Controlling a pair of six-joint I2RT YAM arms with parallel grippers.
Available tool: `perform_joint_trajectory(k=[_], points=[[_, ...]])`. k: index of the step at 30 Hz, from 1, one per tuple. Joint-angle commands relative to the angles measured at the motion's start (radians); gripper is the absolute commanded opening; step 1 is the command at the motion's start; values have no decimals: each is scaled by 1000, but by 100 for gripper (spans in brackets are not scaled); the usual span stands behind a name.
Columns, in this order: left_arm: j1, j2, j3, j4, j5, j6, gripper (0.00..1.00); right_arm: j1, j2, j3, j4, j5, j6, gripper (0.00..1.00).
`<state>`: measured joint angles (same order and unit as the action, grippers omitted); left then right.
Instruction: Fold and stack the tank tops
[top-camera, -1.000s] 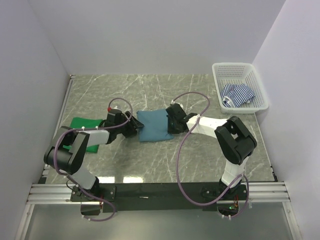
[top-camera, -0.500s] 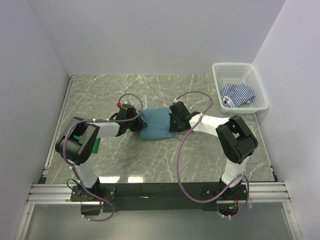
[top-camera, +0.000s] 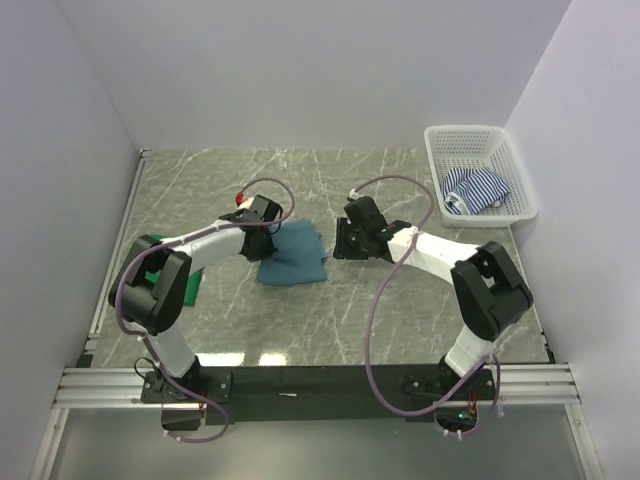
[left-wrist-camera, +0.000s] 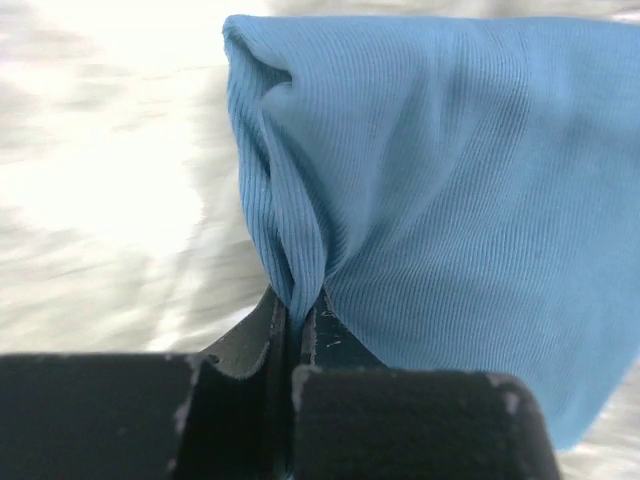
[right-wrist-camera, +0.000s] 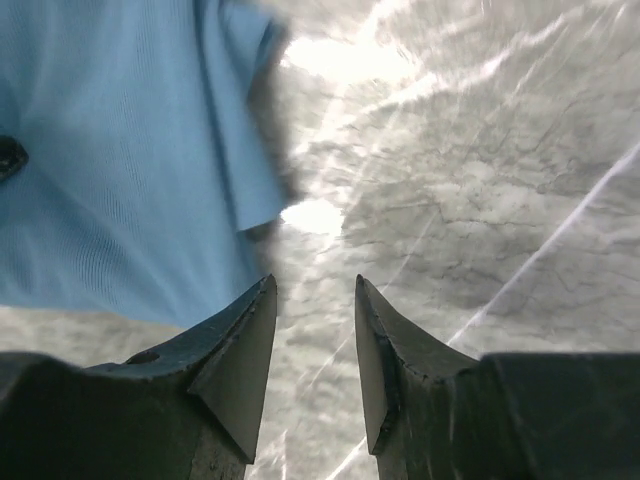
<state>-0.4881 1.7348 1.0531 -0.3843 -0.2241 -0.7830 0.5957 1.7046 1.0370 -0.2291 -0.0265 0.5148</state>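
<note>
The dusty teal-blue tank top (top-camera: 293, 256) lies folded on the marble table between the two arms. My left gripper (top-camera: 268, 233) is at its left edge, and in the left wrist view the gripper (left-wrist-camera: 300, 300) is shut on a pinched fold of the teal top (left-wrist-camera: 450, 200). My right gripper (top-camera: 340, 246) stands just right of the cloth; in the right wrist view it (right-wrist-camera: 315, 285) is open and empty, with the teal top (right-wrist-camera: 120, 150) to its left. A sliver of the green tank top (top-camera: 151, 277) shows behind the left arm. The striped tank top (top-camera: 478, 188) lies in the basket.
The white mesh basket (top-camera: 470, 131) stands at the back right corner of the table. White walls close in the table on the left, back and right. Purple cables loop above both arms.
My left gripper has shut on the teal top's left edge. My right gripper has opened, let go of the cloth and risen a little. The teal top has shifted slightly left.
</note>
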Motion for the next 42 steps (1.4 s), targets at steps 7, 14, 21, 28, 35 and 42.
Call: perform_joint_trajectory(k=[7, 14, 21, 28, 35, 42], points=[[35, -130, 119, -416, -402, 162, 0, -8, -135, -29, 0, -15, -38, 45], [106, -227, 101, -435, -497, 299, 0, -22, -157, -60, 24, -49, -38, 45], [180, -346, 30, -341, -564, 459, 0, -28, -158, -68, 43, -75, -38, 44], [264, -400, 54, -298, -547, 560, 0, -45, -169, -80, 51, -87, -41, 43], [329, -434, 58, -271, -511, 614, 0, -51, -169, -88, 54, -93, -39, 43], [405, -459, 38, -235, -478, 648, 1, -51, -163, -84, 57, -96, -39, 42]])
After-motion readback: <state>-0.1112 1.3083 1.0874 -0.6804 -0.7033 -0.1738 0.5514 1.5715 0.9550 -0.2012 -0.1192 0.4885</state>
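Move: The left hand already pinches the left edge of the folded blue tank top, some 2 cm above the table, with the top's middle about 5 cm to its right and level with it. The green folded tank top it is being taken to lies roughly 23 cm to the left and 4 cm nearer the base, about 2 cm lower. From the right hand, the green one is some 38 cm to the left, 3 cm back and 3 cm down. Keeping its pinch on the blue tank top's edge, the left hand carries it about 25 cm left towards the green one, climbing some 15 cm on the way and easing slightly back, while the wrist rolls about 40 degrees so the fingers swing out to point down and left. The right hand, its fingers staying half open and empty, rises about 3 cm beside the blue top's right edge, then hovers there as the cloth is taken away. ##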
